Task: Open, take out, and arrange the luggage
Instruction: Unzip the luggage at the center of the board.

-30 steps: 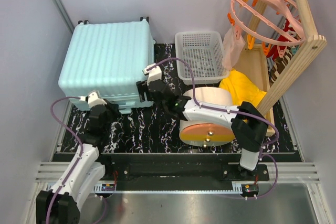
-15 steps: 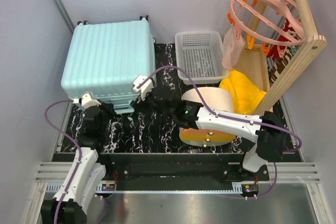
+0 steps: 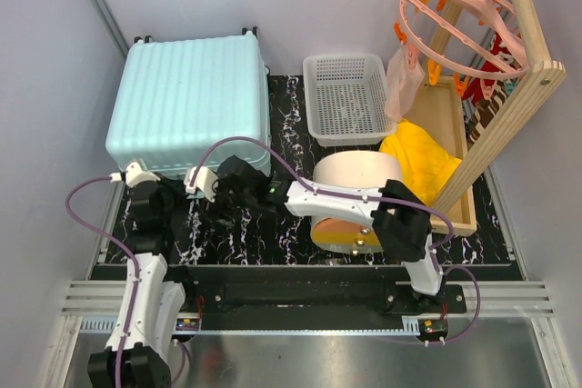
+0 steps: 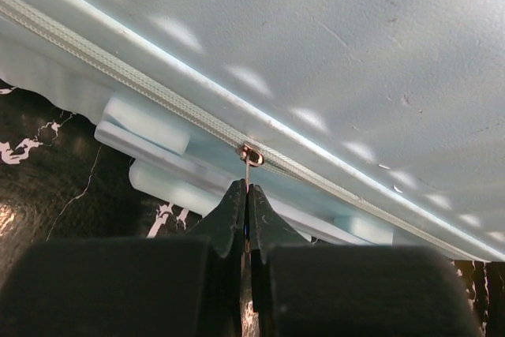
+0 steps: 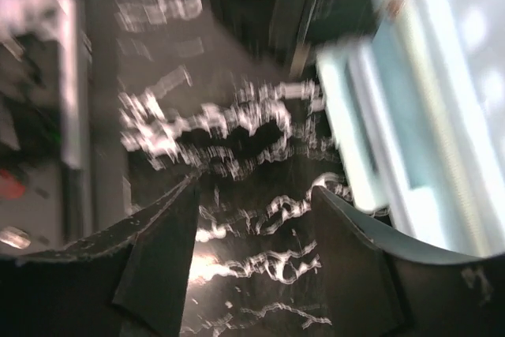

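Observation:
The pale mint-blue luggage [image 3: 186, 102] lies flat and closed at the back left of the black marbled mat [image 3: 273, 106]. In the left wrist view its shell [image 4: 331, 53] fills the top, with the zipper line running across. My left gripper [image 4: 248, 195] is shut on the thin metal zipper pull [image 4: 249, 165] at the suitcase's near edge; it also shows in the top view [image 3: 145, 186]. My right gripper [image 3: 205, 190] is open and empty, low over the mat just right of the left gripper; its blurred wrist view shows the suitcase edge [image 5: 426, 116] at right.
A cream cylinder with an orange end [image 3: 356, 202] lies under the right arm. A white mesh basket [image 3: 347, 97] stands behind it. A wooden rack [image 3: 509, 88] with pink hangers and yellow cloth [image 3: 420, 156] fills the right side.
The right arm has swept left along the suitcase's near edge, from its right corner to beside the left gripper. The left gripper shifted slightly left. The suitcase stays closed.

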{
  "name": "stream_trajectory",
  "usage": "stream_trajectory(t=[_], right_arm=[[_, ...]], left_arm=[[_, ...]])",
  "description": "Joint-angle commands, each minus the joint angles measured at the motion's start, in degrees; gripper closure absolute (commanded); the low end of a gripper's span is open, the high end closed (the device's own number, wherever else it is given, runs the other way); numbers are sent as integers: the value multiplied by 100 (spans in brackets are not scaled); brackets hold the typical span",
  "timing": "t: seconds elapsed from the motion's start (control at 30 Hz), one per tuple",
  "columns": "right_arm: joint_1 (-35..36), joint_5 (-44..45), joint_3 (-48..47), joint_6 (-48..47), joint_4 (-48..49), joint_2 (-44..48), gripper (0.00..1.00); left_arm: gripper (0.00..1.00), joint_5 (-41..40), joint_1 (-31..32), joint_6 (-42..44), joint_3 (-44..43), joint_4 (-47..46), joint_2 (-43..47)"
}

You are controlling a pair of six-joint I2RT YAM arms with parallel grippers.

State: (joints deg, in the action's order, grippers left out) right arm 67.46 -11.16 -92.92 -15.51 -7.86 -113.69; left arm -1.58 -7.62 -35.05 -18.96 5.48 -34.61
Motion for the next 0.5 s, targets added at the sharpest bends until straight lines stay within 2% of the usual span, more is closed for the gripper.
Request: stream_trajectory(t=[0.0,0.2,0.47], right_arm=[[-14,482,-410,-813,-348,-310,34],[-5,817,-902,-1340,-305,-830,35],[-14,1212,-885,-1868,311,-953,32]], left_arm=[[100,308,-108,112,-521,76,-10],[100,800,-302,-46,-486,-90,-73],[100,1098,-416,-11,-565,103,42]])
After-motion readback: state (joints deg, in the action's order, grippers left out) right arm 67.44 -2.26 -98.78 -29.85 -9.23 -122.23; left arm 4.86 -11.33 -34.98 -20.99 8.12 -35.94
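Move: The left hand already has the zipper slider's thin pull pinched, with the slider about 3 cm ahead of its fingertips at roughly their height. From the right hand, the slider lies some 10 cm ahead, 7 cm to the left and about 3 cm lower. The luggage's middle is roughly 18 cm ahead and 5 cm right of the left hand, a little above it; the pale bar on its near side sits about 5 cm under the slider and 1 cm to its right. The right hand first drops quickly by about 5 cm beside the left gripper, then eases forward some 4 cm towards the zip on the luggage's near side, rising slightly at the end, its fingers staying about two-thirds open, tipping a little further down while the wrist rolls about 15 degrees so its forward side lifts. The left hand stays put with shut fingers, still pinching the pull, while its arm shifts behind it. ##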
